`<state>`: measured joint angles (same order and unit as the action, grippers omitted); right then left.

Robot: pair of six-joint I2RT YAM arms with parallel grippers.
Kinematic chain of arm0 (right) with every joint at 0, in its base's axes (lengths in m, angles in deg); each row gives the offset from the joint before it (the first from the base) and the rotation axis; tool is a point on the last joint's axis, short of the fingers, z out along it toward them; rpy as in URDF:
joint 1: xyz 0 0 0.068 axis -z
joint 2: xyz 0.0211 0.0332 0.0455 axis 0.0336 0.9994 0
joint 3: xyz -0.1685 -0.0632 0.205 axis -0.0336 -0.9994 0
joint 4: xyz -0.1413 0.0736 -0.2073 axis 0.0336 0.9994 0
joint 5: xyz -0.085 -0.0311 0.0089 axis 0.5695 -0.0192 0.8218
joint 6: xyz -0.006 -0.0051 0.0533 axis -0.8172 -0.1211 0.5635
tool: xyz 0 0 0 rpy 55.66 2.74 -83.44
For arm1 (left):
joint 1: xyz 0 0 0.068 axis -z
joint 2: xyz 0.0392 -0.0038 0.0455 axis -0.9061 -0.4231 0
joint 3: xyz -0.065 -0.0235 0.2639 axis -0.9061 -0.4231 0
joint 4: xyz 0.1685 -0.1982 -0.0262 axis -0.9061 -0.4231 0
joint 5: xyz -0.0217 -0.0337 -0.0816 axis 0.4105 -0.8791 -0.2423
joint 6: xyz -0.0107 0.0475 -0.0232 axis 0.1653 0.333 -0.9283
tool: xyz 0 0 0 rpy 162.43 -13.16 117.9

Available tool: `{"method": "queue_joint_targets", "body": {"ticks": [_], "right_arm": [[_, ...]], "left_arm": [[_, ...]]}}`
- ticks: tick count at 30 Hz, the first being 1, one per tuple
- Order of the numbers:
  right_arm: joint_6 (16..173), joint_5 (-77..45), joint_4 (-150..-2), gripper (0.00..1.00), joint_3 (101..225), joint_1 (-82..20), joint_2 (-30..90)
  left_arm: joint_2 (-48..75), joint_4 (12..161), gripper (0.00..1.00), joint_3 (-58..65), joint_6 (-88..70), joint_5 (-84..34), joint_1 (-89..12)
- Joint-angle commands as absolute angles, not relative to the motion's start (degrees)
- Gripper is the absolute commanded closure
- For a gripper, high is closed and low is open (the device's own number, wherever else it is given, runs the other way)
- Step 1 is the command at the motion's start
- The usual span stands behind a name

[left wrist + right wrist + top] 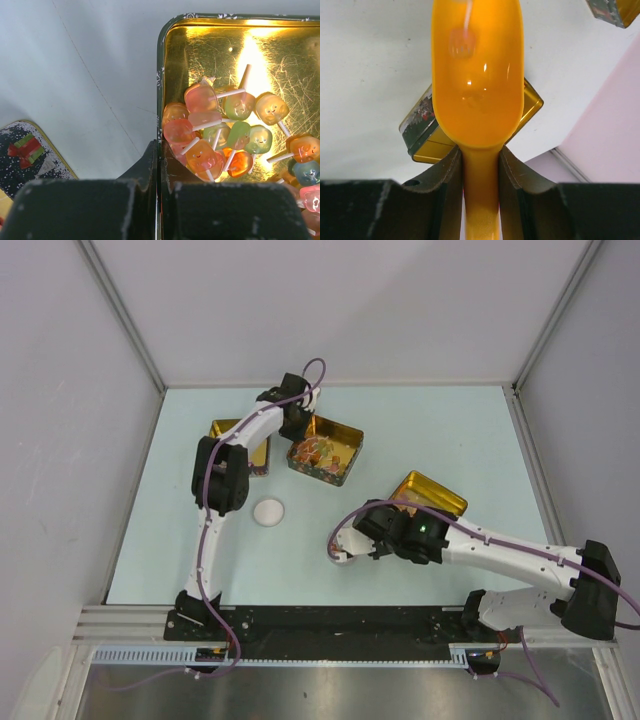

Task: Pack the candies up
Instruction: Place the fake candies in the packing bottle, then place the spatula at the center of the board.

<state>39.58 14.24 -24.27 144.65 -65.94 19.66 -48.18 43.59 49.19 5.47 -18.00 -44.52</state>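
The candies (pixel 215 130) are translucent lollipops with little faces and white sticks, in pink, orange, green and yellow. They lie heaped in an open gold tin (pixel 280 45) (pixel 325 455) at the back middle of the table. My left gripper (pixel 160 150) (pixel 297 425) is shut on that tin's left wall, one finger inside and one outside. My right gripper (pixel 481 155) (pixel 350 540) hovers at the front middle, shut on the handle of an orange scoop (pixel 477 75). I see a pink candy in its bowl.
A snow-patterned open tin stands left of the candy tin, under the left arm (pixel 240 445). A third open gold tin (pixel 428 495) stands by the right arm. A small white disc (pixel 268 512) lies between the arms. Grey walls enclose the table.
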Motion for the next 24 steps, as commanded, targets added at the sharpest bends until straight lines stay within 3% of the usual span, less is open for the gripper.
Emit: {"method": "queue_joint_targets", "body": {"ticks": [1,14,19,20,23,24], "right_arm": [[38.57,19.40,-24.65,1.00,145.20,-66.88,19.45],[39.09,18.44,-23.49,1.00,149.33,-67.06,18.49],[38.74,12.65,-27.72,1.00,150.39,-59.10,16.03],[38.57,9.94,-30.86,1.00,150.39,-56.97,15.68],[38.56,5.36,-36.92,1.00,150.39,-45.32,16.28],[38.91,5.26,-38.87,1.00,150.39,-42.56,17.07]], "left_arm": [[-43.53,43.96,1.00,49.98,5.73,-17.16,-44.93],[-44.15,43.34,1.00,51.48,6.17,-17.07,-44.93],[-43.53,43.43,0.99,51.57,6.52,-17.34,-44.93],[-43.36,43.52,0.96,51.65,6.52,-17.34,-44.93],[-43.79,42.90,0.70,52.88,6.61,-17.42,-45.10],[-43.97,42.73,0.53,53.41,6.52,-17.42,-45.11]]}}
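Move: The packing bottle lies some 9 cm to the left of the right gripper and 3 cm ahead, its middle about 10 cm lower. The right candy tin is about 10 cm ahead and 8 cm to the right of that gripper. The left gripper is shut on the rim of the lollipop tin, whose middle is 5 cm to its right and 2 cm back. The other candy tin stands 13 cm to the left of the left gripper and 2 cm back; the white lid is 17 cm back, 7 cm left. Keep the right gripper shut on the orange scoop and lift it slowly about 2 cm from its pouring place by the bottle, then swing it forward and a little right, some 4 cm forward in all, rolling its left side up and turning clockwise roughly 10 degrees each. Hold the left gripper in place and, right at the end, open its fingers partway to loosen their pinch on the lollipop tin's rim. ##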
